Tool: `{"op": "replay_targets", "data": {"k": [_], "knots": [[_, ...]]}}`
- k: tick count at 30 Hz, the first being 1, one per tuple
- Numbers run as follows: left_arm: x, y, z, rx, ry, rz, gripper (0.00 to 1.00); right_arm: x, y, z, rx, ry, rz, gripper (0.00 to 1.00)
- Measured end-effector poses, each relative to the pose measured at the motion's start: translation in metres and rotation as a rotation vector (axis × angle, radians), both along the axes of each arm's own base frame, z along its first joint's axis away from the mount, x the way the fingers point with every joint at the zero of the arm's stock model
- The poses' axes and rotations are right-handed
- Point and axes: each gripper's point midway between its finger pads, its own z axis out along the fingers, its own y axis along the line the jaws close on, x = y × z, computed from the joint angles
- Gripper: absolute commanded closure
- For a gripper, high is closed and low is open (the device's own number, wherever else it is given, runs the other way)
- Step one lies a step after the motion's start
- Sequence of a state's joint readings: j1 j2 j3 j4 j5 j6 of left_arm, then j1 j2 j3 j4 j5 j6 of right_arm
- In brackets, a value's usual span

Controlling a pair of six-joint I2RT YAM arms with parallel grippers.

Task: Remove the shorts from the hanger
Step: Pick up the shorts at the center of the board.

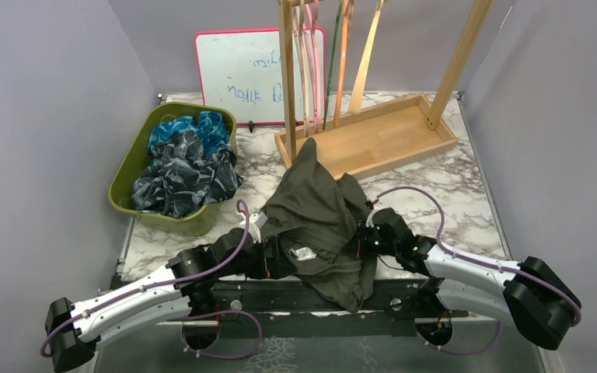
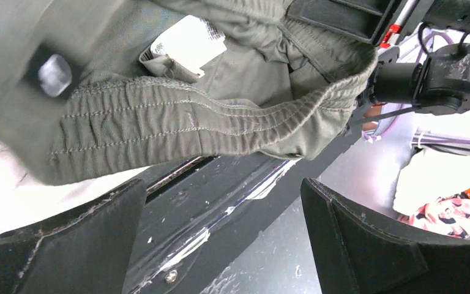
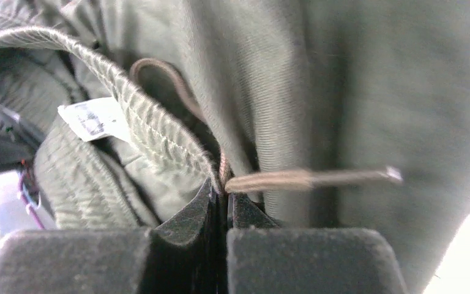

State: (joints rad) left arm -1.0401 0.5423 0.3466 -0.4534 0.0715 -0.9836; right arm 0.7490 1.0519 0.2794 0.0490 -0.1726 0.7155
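Note:
The dark olive green shorts [image 1: 319,210] rise in a peak toward the hangers [image 1: 308,70] on the wooden rack, and their waistband spreads between both grippers. My right gripper [image 3: 223,188] is shut on the shorts' waistband edge [image 3: 159,131], right beside the brown drawstring [image 3: 306,179]. In the top view its fingers sit under the cloth at the shorts' right side [image 1: 361,245]. My left gripper [image 2: 223,190] is open below the ribbed waistband [image 2: 177,116] with nothing between its fingers. From above, the left gripper [image 1: 276,252] is in plain view. I cannot tell which hanger holds the peak.
A green bin [image 1: 136,155] at the left holds dark navy leaf-print shorts [image 1: 183,175] and blue shorts [image 1: 202,128]. The rack's wooden base tray [image 1: 381,140] stands behind the olive shorts. A whiteboard [image 1: 237,74] leans on the back wall. The table's dark front rail [image 2: 220,208] lies under my left gripper.

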Motion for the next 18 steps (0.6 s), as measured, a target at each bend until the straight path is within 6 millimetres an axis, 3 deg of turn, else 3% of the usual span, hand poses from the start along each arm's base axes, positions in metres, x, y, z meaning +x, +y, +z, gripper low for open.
{"op": "replay_targets", "data": {"k": [4,12,18], "knots": [[0.001,-0.005,-0.005,-0.014,0.023,0.016,0.01,0.002,-0.010,-0.011,0.004,0.014,-0.102,0.99],[0.015,-0.016,-0.038,-0.036,0.085,0.134,0.01,-0.001,-0.003,-0.011,0.092,0.024,-0.104,0.99],[0.042,-0.033,-0.026,-0.111,0.029,0.240,0.01,-0.014,0.006,-0.007,0.156,0.027,-0.020,0.98]]}}
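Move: About 4 cm to the left hand's right, 3 cm ahead and some 6 cm below lies the near-left part of the shorts' waistband. The right gripper, shut on the other end of that band, is some 17 cm to the left hand's right and 3 cm ahead; the green basket stands roughly 28 cm left and 25 cm ahead. From the right hand, the near-left waistband lies about 13 cm left, level ahead and in height. Dipping about 4 cm towards the near-left waistband, the wide-open left gripper then sweeps forward and right, rising a little, for some 5 cm of level travel, and turns about 15 degrees counter-clockwise, with no closing of the fingers. The right hand keeps its pinch on the band's other end and drawstring, sinking a centimetre, easing slightly back and rolling about 10 degrees. ##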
